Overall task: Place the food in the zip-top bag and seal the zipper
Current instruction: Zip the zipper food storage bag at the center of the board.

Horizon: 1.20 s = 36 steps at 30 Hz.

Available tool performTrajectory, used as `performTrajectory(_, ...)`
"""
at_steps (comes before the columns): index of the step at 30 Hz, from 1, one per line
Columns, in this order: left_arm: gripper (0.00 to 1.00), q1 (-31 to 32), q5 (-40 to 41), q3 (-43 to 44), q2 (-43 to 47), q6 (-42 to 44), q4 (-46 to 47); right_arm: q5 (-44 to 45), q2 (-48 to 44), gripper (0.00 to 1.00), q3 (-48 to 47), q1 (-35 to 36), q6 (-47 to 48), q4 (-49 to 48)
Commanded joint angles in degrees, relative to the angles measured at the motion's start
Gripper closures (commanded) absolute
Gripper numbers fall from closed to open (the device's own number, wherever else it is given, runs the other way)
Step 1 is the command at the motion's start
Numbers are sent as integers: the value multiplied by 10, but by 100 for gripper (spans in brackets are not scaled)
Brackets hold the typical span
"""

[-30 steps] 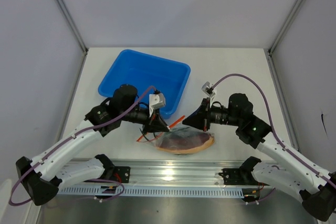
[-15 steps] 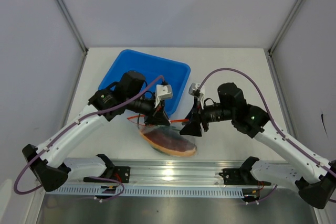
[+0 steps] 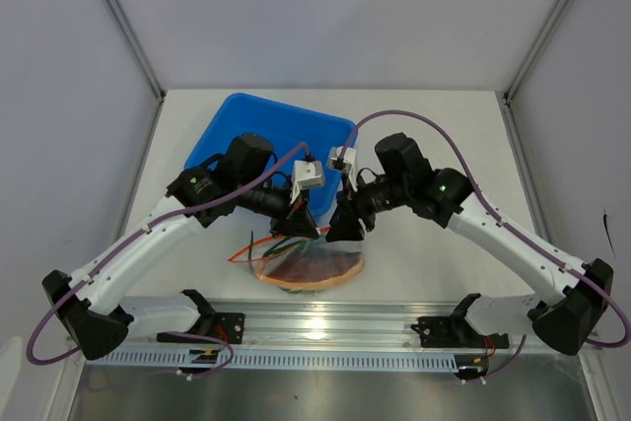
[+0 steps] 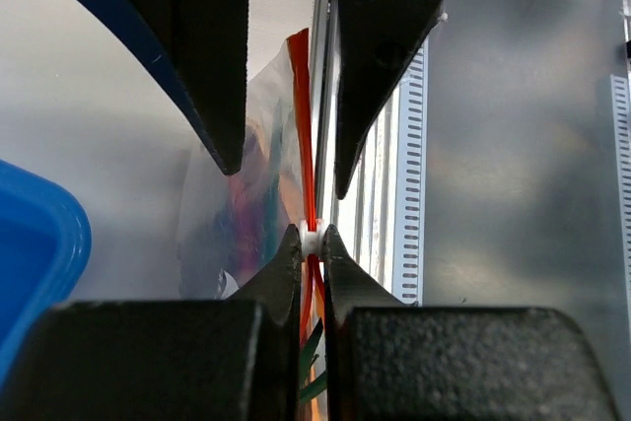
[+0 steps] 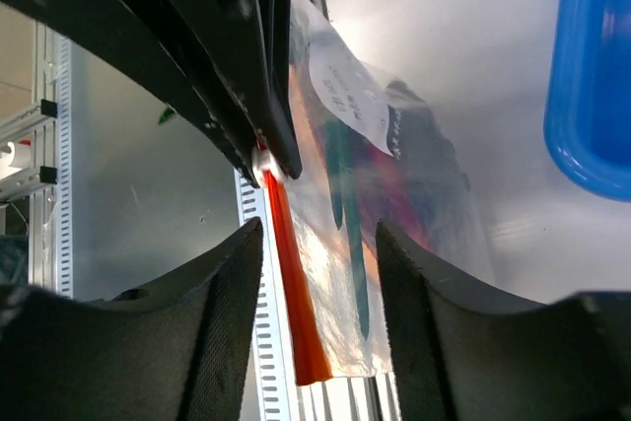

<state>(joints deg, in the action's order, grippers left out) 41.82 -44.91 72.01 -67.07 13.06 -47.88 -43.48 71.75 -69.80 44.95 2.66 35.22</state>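
The zip-top bag point(image 3: 314, 265) hangs by its mouth close to the table's near edge, with the food point(image 3: 301, 271) inside it: a purple-red and orange slice and green pieces point(image 5: 347, 194). My left gripper point(image 3: 302, 222) point(image 4: 312, 238) is shut on the white slider point(image 4: 312, 240) of the zipper point(image 4: 304, 135). My right gripper point(image 3: 345, 230) point(image 5: 320, 236) is open right beside it. Its fingers point(image 5: 229, 322) stand on either side of the orange-red zipper point(image 5: 293, 317) and the clear bag point(image 5: 385, 273), not touching them.
The blue tray point(image 3: 258, 135) lies just behind both grippers, its rim showing in the left wrist view point(image 4: 39, 244) and the right wrist view point(image 5: 592, 76). The metal rail point(image 3: 315, 327) runs along the near edge under the bag.
The right gripper has opened and swung left to the left gripper. The left gripper has kept hold of the zipper's slider, and the bag has shifted left and hangs.
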Motion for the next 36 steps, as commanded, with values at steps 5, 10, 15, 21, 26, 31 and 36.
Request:
performTrajectory(5, 99, 0, -30, 12, 9, 4, 24, -32, 33, 58, -63, 8, 59, 51)
performTrajectory(10, 100, 0, -32, 9, 8, 4, 29, -49, 39, 76, -53, 12, 60, 49)
performTrajectory(15, 99, 1, -27, 8, 11, 2, 32, -38, 39, 100, -46, 22, 47, 36)
performTrajectory(21, 66, 0, 84, -37, 71, -57, 119, -12, -5, 100, 3, 23, 16, -24)
performTrajectory(26, 30, -1, 212, -115, 168, -109, 236, -17, -33, 100, 38, 23, 12, -61)
performTrajectory(31, 8, -1, 348, -175, 266, -148, 285, -26, -37, 100, 54, 22, 8, -80)
performTrajectory(36, 11, 0, 379, -231, 320, -146, 264, -34, -51, 100, 63, 19, -1, -99)
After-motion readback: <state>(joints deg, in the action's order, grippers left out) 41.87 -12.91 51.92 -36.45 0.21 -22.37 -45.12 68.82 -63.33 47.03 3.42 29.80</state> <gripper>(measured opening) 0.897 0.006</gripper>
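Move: The left fingers are already shut on the white slider. For the open right gripper, the sealed strip of zipper lies between the fingers, only about 1 cm back, 1 cm left and 1 cm down, with the slider some 3 cm to this hand's left, 1 cm back and 1 cm below. The food-filled bag hangs some 10 cm below the right hand, about 6 cm left and 1 cm back. From the left hand, the blue tray's middle is about 25 cm ahead, 12 cm left and 15 cm below. Hold the slider still with the left gripper while the right one eases about 1 cm back and 1 cm left and shuts on the sealed strip just right of the slider. Then open the left fingers wide, let go of the slider and draw away left, up and forward, some 10 cm, turning counter-clockwise with tips lifting; the right keeps its pinch and settles slightly back and down. ##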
